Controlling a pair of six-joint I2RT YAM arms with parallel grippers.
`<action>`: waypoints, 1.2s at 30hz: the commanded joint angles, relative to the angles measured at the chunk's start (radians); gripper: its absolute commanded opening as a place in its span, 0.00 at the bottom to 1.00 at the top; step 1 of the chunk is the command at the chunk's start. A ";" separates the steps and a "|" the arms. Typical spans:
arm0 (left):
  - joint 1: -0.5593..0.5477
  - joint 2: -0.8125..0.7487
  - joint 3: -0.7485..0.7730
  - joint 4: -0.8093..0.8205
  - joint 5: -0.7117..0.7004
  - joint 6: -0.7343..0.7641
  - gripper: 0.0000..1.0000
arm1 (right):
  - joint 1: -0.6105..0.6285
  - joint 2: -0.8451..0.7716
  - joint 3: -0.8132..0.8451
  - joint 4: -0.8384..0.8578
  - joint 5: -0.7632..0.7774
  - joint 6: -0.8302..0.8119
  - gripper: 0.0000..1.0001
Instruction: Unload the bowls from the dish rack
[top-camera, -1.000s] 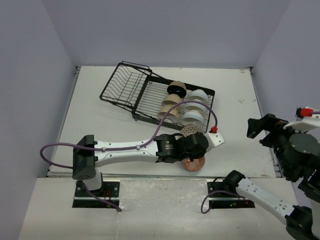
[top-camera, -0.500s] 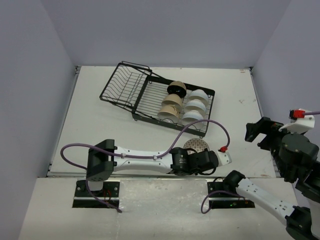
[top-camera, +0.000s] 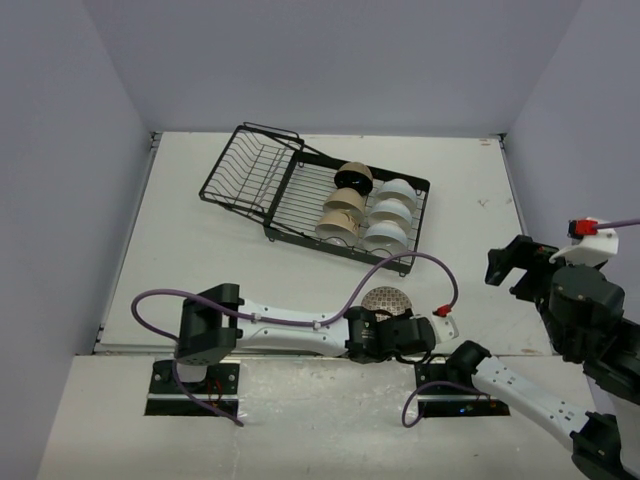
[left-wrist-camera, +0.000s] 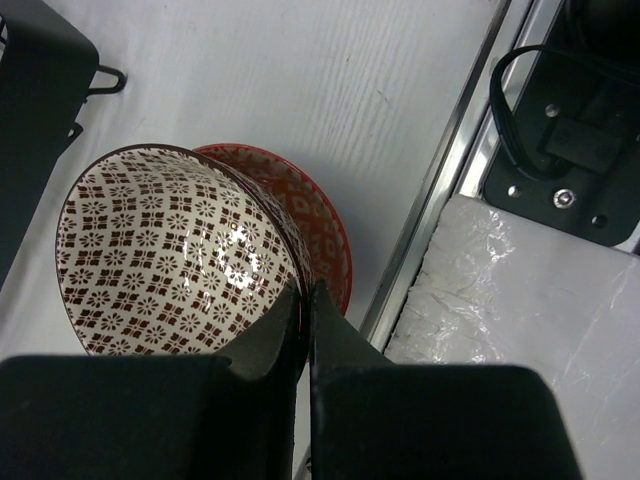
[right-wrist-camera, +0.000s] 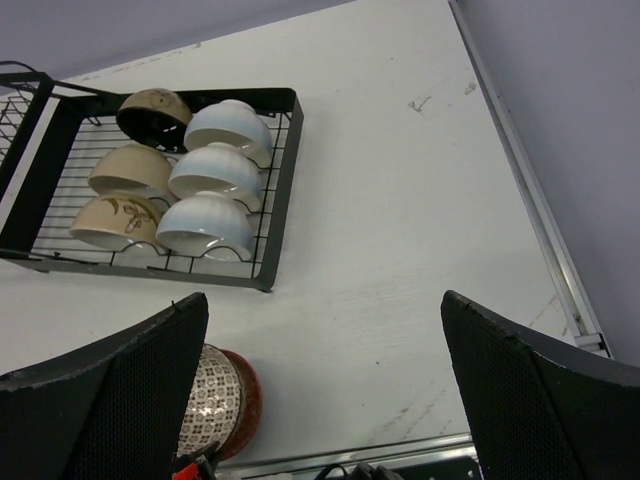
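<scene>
My left gripper (left-wrist-camera: 305, 290) is shut on the rim of a brown-and-white patterned bowl (left-wrist-camera: 170, 250), one finger inside and one outside. That bowl (top-camera: 387, 298) is tilted and leans into a red bowl (left-wrist-camera: 320, 215) on the table by the near edge. The black dish rack (top-camera: 424, 186) stands at the back, and several white and beige bowls (right-wrist-camera: 215, 175) lie upside down in its flat section (right-wrist-camera: 282, 190). My right gripper (right-wrist-camera: 322, 300) is open and empty, held high over the table's right side (top-camera: 520, 268).
The rack's tilted basket section (top-camera: 245, 165) holds nothing. A metal rail (left-wrist-camera: 440, 180) runs along the table's front edge just in front of the red bowl. A purple cable (top-camera: 400, 262) loops between the rack's front corner and the left wrist.
The left arm has drawn back toward the near edge, carrying the patterned bowl from beside the rack's corner down onto the red bowl. The right gripper has drifted slightly.
</scene>
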 joint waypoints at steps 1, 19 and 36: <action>0.002 0.006 -0.012 0.063 -0.076 -0.011 0.00 | 0.000 0.008 -0.013 0.012 0.008 0.008 0.99; 0.032 0.067 0.008 0.065 -0.094 -0.019 0.18 | 0.000 0.007 -0.042 0.046 -0.022 -0.004 0.99; 0.032 0.018 0.047 -0.004 -0.076 -0.028 0.33 | 0.000 0.002 -0.059 0.055 -0.039 -0.016 0.99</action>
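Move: The left hand still pinches the rim of the patterned bowl, with the red bowl it is bound for about 3 cm ahead, 3 cm to the right and 7 cm below. The rack's nearest white bowl stands some 20 cm ahead, straight in line and about 4 cm lower; the nearest tan bowl is roughly 22 cm ahead and 11 cm left. From the waiting right hand, the red bowl lies about 20 cm left, 4 cm back and 33 cm down. Left hand lowers the patterned bowl about 3 cm into the red one, then opens while easing 2 cm forward. ##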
